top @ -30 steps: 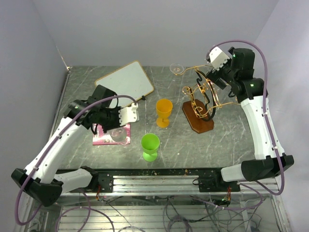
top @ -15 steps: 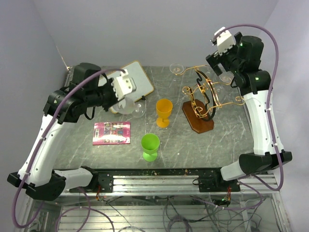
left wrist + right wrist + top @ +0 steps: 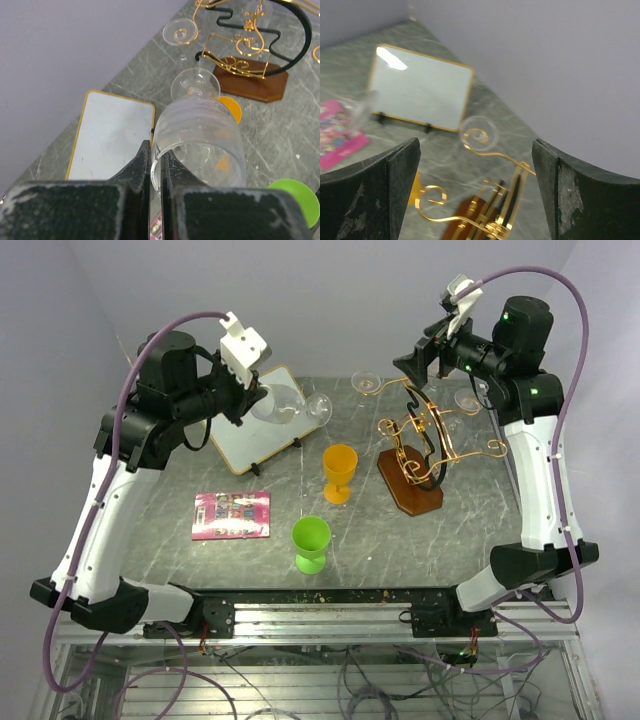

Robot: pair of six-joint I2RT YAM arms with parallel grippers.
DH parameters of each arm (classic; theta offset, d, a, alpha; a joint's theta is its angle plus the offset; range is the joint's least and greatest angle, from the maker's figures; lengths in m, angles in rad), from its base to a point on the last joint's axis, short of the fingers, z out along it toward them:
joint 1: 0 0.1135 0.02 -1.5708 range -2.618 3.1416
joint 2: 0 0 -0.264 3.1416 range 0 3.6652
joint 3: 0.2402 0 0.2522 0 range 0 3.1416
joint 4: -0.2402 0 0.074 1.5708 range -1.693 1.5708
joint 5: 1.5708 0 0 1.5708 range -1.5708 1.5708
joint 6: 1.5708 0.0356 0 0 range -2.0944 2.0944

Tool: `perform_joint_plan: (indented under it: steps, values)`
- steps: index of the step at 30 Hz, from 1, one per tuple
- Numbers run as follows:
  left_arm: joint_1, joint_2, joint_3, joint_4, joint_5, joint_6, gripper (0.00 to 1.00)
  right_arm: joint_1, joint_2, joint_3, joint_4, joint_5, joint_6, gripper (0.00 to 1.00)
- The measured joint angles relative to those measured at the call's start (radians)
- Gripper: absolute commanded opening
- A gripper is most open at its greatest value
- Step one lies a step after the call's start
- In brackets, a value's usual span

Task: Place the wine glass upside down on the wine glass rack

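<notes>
A clear wine glass (image 3: 283, 403) hangs in the air, lying nearly on its side with its foot pointing right towards the rack. My left gripper (image 3: 258, 403) is shut on its rim; in the left wrist view the fingers (image 3: 143, 162) pinch the rim of the wine glass (image 3: 200, 135). The wine glass rack (image 3: 420, 445), gold wire arms around a black arch on a brown wooden base (image 3: 410, 488), stands at the right. My right gripper (image 3: 415, 365) hovers open above the rack's back arm, holding nothing, with the wine glass rack (image 3: 495, 215) below it.
Two clear glasses hang upside down on the rack, feet at the back arm (image 3: 367, 383) and the right arm (image 3: 466, 400). An orange cup (image 3: 340, 472) and a green cup (image 3: 311, 542) stand mid-table. A pink card (image 3: 232, 515) lies at the left; a whiteboard (image 3: 262, 437) lies behind it.
My left arm has lifted the wine glass off the pink card and carried it up and back-right over the whiteboard. My right arm has risen away from the rack, still open.
</notes>
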Motion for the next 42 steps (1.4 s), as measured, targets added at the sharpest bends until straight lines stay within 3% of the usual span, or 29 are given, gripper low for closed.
perform_joint_plan:
  steps: [8, 16, 20, 35, 42]
  values:
    - [0.0, 0.087, 0.066, 0.119, 0.008, -0.052, 0.07, 0.011, 0.022, -0.138, 0.202, -0.252, 0.341, 0.77]
    - [0.0, 0.111, 0.072, 0.171, 0.041, -0.108, 0.07, 0.05, 0.039, -0.301, 0.357, -0.283, 0.63, 0.71]
    - [0.0, 0.114, 0.073, 0.194, 0.066, -0.131, 0.07, 0.069, 0.039, -0.349, 0.407, -0.289, 0.723, 0.62]
    - [0.0, 0.137, 0.078, 0.222, 0.096, -0.167, 0.07, 0.094, 0.045, -0.402, 0.543, -0.346, 0.86, 0.35]
    - [0.0, 0.138, 0.078, 0.222, 0.1, -0.167, 0.07, 0.095, 0.06, -0.418, 0.575, -0.361, 0.893, 0.15]
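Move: The left hand already holds the wine glass by its bowl's rim; the glass's foot lies about 13 cm to that hand's right, 4 ahead and 10 below. From the open right hand the foot is about 16 cm left, 6 back and 13 lower. The nearest hanging glass is some 8 cm left, 2 back and 15 below the right hand, the rack about 5 right of it, 8 back and 28 below. Right hand swings about 11 cm left and down, closing round the foot as left brings the glass forward-right. ##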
